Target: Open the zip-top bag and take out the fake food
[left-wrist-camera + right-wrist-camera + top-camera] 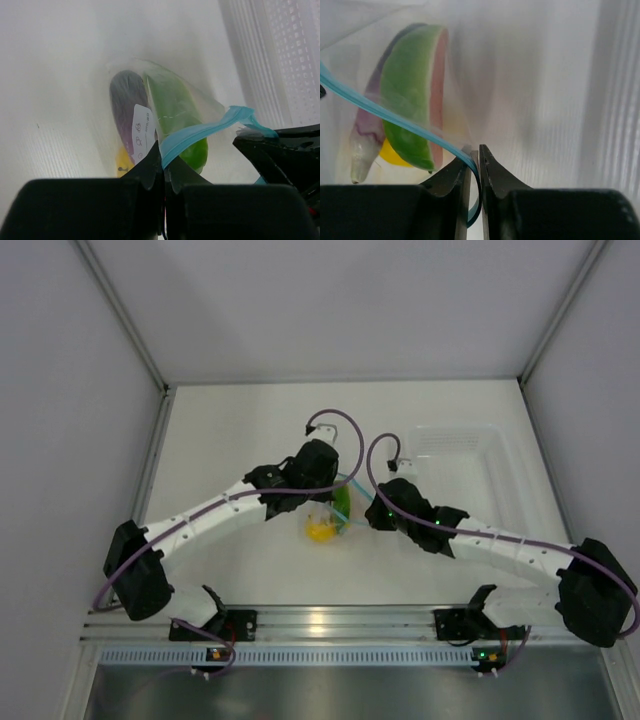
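The zip-top bag [331, 514] is held between both grippers at the table's middle. Its teal zip strip [200, 132] looks open. Inside the bag is the fake food: a green-skinned wedge [415, 110] with red flesh, a purple eggplant piece [125, 100] and a yellow fruit [395, 155]. My left gripper [163, 150] is shut on the strip's left end. My right gripper [475, 150] pinches the strip's other end, with only a thin slit between its jaws and the strip curling through. The right fingers [280, 150] show at the edge of the left wrist view.
A clear rigid tub [500, 455] stands at the back right, close behind the right arm, and its ribbed wall [285, 60] fills the right of the left wrist view. Grey walls enclose the white table [230, 440] on three sides.
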`<state>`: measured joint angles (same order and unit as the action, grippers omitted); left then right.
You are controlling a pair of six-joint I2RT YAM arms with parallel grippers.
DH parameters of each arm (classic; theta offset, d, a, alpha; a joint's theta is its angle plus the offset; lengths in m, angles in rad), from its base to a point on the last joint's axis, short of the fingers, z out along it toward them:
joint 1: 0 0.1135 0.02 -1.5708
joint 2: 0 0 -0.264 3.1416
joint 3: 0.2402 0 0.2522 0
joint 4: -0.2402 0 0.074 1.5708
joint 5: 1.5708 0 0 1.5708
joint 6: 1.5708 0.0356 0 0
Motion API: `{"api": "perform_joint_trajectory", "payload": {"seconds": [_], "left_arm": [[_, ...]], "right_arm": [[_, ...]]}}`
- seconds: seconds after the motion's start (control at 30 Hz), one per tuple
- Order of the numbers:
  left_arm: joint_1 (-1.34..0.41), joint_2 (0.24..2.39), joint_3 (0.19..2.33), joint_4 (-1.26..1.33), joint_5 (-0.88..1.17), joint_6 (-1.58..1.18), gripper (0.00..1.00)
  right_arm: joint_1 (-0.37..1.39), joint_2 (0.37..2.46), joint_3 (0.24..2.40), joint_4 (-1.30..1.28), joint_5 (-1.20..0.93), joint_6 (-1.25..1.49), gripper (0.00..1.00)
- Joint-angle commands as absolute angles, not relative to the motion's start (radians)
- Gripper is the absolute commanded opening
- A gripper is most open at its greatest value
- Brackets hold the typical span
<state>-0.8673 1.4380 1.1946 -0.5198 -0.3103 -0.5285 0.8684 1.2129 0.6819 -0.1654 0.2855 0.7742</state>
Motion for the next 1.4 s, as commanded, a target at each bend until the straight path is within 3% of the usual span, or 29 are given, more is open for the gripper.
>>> {"api": "perform_joint_trajectory", "payload": {"seconds": [0.0, 0.07, 0.33, 0.63, 1.07, 1.37], "left_arm": [[-0.868, 1.402, 1.200, -0.477, -0.268, -0.551, 0.00], [-0.870, 1.394, 1.190, -0.453, -0.261, -0.571, 0.00], [-0.888, 1.385, 1.154, -0.393, -0.301, -0.629, 0.00], [-0.908, 1.404, 1.163, -0.387, -0.368, -0.741, 0.00], [-0.923, 1.417, 1.174, -0.388, -0.428, -0.913, 0.00], [-0.943, 1.404, 1.169, -0.388, -0.422, -0.957, 0.00]], "right_arm": [[0.824, 1.123, 0.693, -0.147, 0.279, 0.741, 0.13], [0.807, 1.080, 0.706, -0.184, 0.281, 0.723, 0.22], [0.804, 0.980, 0.849, -0.319, 0.271, 0.641, 0.32], [0.827, 1.035, 0.989, -0.397, 0.175, 0.610, 0.30], [0.939, 1.051, 0.947, -0.318, 0.213, 0.673, 0.26], [0.919, 1.232, 0.997, -0.351, 0.318, 0.620, 0.35]]}}
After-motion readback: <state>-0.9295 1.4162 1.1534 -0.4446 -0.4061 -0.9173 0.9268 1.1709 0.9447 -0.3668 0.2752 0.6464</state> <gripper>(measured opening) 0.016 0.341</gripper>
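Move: The green melon slice in the bag is roughly 5 cm ahead of the right hand, 6 cm to its left and 6 cm below. The eggplant is about 4 cm farther left, beside it; the yellow fruit is some 11 cm left of the right hand and 1 cm back, about 7 cm down. From the left hand, which already pinches the blue zip edge, the melon slice is about 4 cm ahead, 2 cm right and 12 cm below. Open the right gripper to about a third so the blue edge comes free, and lift it some 13 cm, easing right at first. Then bring it left and a little back over the bag's mouth, turn it slightly counter-clockwise and lower it about 5 cm towards the melon slice, fingers apart. Keep the left gripper shut on its edge, drifting slightly right as it rolls and turns counter-clockwise. ##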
